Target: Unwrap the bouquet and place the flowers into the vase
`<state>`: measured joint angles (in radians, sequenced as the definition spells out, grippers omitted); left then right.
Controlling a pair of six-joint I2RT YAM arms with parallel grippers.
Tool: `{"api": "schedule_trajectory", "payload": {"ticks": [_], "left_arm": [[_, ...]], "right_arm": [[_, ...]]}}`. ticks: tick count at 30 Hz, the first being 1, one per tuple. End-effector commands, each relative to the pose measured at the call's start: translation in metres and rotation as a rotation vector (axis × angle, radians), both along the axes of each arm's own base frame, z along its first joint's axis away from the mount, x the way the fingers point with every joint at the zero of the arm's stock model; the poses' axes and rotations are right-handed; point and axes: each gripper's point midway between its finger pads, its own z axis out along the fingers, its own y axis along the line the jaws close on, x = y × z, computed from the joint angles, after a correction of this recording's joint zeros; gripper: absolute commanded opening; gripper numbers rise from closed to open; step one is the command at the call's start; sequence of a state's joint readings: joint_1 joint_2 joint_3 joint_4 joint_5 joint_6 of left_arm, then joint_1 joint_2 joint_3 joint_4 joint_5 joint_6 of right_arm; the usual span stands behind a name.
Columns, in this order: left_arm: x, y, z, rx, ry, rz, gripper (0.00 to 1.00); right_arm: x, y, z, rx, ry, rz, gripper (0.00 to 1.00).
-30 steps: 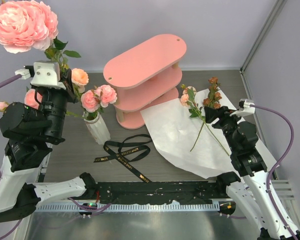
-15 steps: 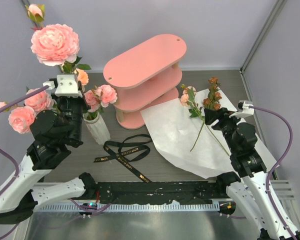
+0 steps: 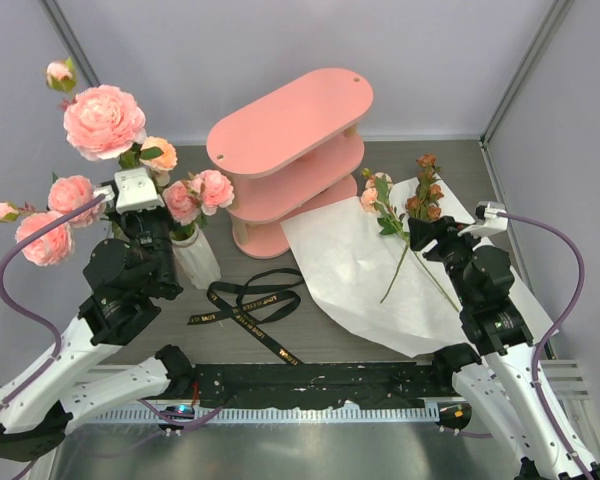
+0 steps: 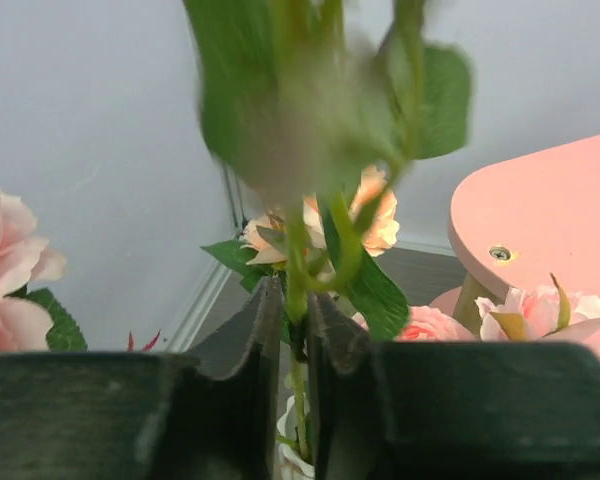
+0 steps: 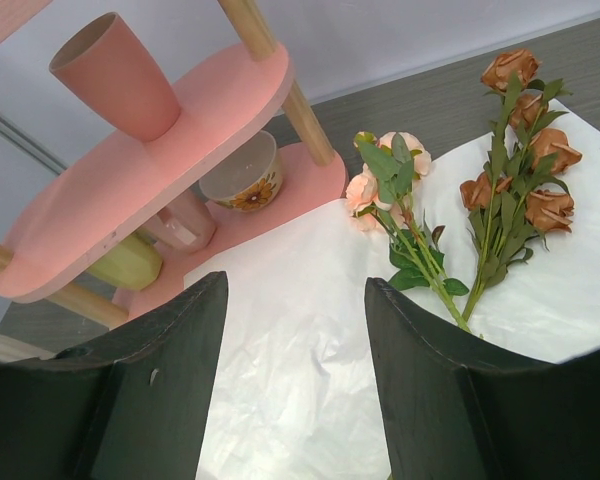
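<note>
My left gripper (image 3: 158, 222) (image 4: 296, 300) hangs just above the white ribbed vase (image 3: 195, 262) (image 4: 292, 455), opening around the green stem (image 4: 298, 380) of a branch of pink flowers (image 3: 104, 120). The stem's lower end reaches into the vase mouth. Other pink roses (image 3: 212, 188) stand in the vase. On the unfolded white paper (image 3: 360, 270) (image 5: 310, 340) lie a peach spray (image 3: 378, 195) (image 5: 388, 165) and a brown spray (image 3: 425, 190) (image 5: 525, 130). Above the paper, near those stems, my right gripper (image 3: 425, 232) (image 5: 295, 285) stands open and holds nothing.
A pink oval three-tier shelf (image 3: 290, 120) (image 5: 180, 170) stands at the back centre, with a cup (image 5: 115, 75) and a bowl (image 5: 242, 175) on its tiers. The loose black ribbon (image 3: 250, 300) lies in front of the vase. Walls close in on the left and right.
My left arm has come down and in toward the vase, bringing the pink flower branch lower and its stem into the vase mouth. The right arm has not moved.
</note>
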<state>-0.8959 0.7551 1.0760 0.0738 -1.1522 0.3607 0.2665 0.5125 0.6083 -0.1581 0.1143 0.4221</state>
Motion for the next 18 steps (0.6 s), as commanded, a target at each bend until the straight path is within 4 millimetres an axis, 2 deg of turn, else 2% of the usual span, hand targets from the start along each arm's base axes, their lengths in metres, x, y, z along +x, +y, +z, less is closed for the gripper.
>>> {"api": "schedule_trajectory", "payload": {"ticks": [1, 3, 4, 8, 13, 17, 18], "left_arm": [[-0.004, 0.009, 0.005, -0.125, -0.054, 0.030, 0.33], [-0.004, 0.010, 0.003, -0.135, -0.051, 0.027, 0.49], [-0.005, 0.011, 0.003, -0.145, -0.055, 0.028, 0.62], [-0.010, 0.014, 0.008, -0.173, -0.064, 0.006, 0.85], [-0.016, 0.017, 0.015, -0.218, -0.072, -0.028, 0.98], [-0.022, 0.014, 0.015, -0.216, -0.038, -0.099, 1.00], [-0.022, 0.007, 0.017, -0.203, -0.035, -0.150, 1.00]], "right_arm": [[0.000, -0.001, 0.011, 0.015, -0.040, -0.004, 0.63], [-0.001, -0.001, 0.011, 0.015, -0.039, -0.004, 0.63], [0.000, -0.001, 0.011, 0.013, -0.039, -0.004, 0.63], [0.000, -0.001, 0.009, 0.013, -0.033, -0.007, 0.63], [0.002, 0.001, 0.007, 0.016, -0.025, 0.002, 0.62], [0.004, 0.003, 0.006, 0.021, -0.018, 0.007, 0.62], [0.004, 0.003, 0.006, 0.021, -0.018, 0.008, 0.62]]}}
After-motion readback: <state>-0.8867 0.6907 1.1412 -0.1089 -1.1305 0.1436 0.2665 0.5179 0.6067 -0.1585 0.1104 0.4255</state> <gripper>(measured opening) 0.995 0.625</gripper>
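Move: Below the left hand, which still pinches the tall pink-rose stem, stands the vase: its middle lies about 4 cm ahead, 2 cm to the right and 32 cm down, the stem's lower end already in its mouth. The black ribbon lies roughly 4 cm back, 10 cm right and 44 cm down; the pink shelf is some 22 cm ahead, 19 cm right and 26 cm below. From the right hand the vase is about 38 cm left, 1 cm ahead, 16 cm down. Opening from nearly shut to fully wide, the left fingers let go of the rose stem above the vase while the hand hardly shifts. It then eases back and left, about 2 cm in all, dipping slightly before it starts to rise, and rolls some 10 degrees, its left side going down. ##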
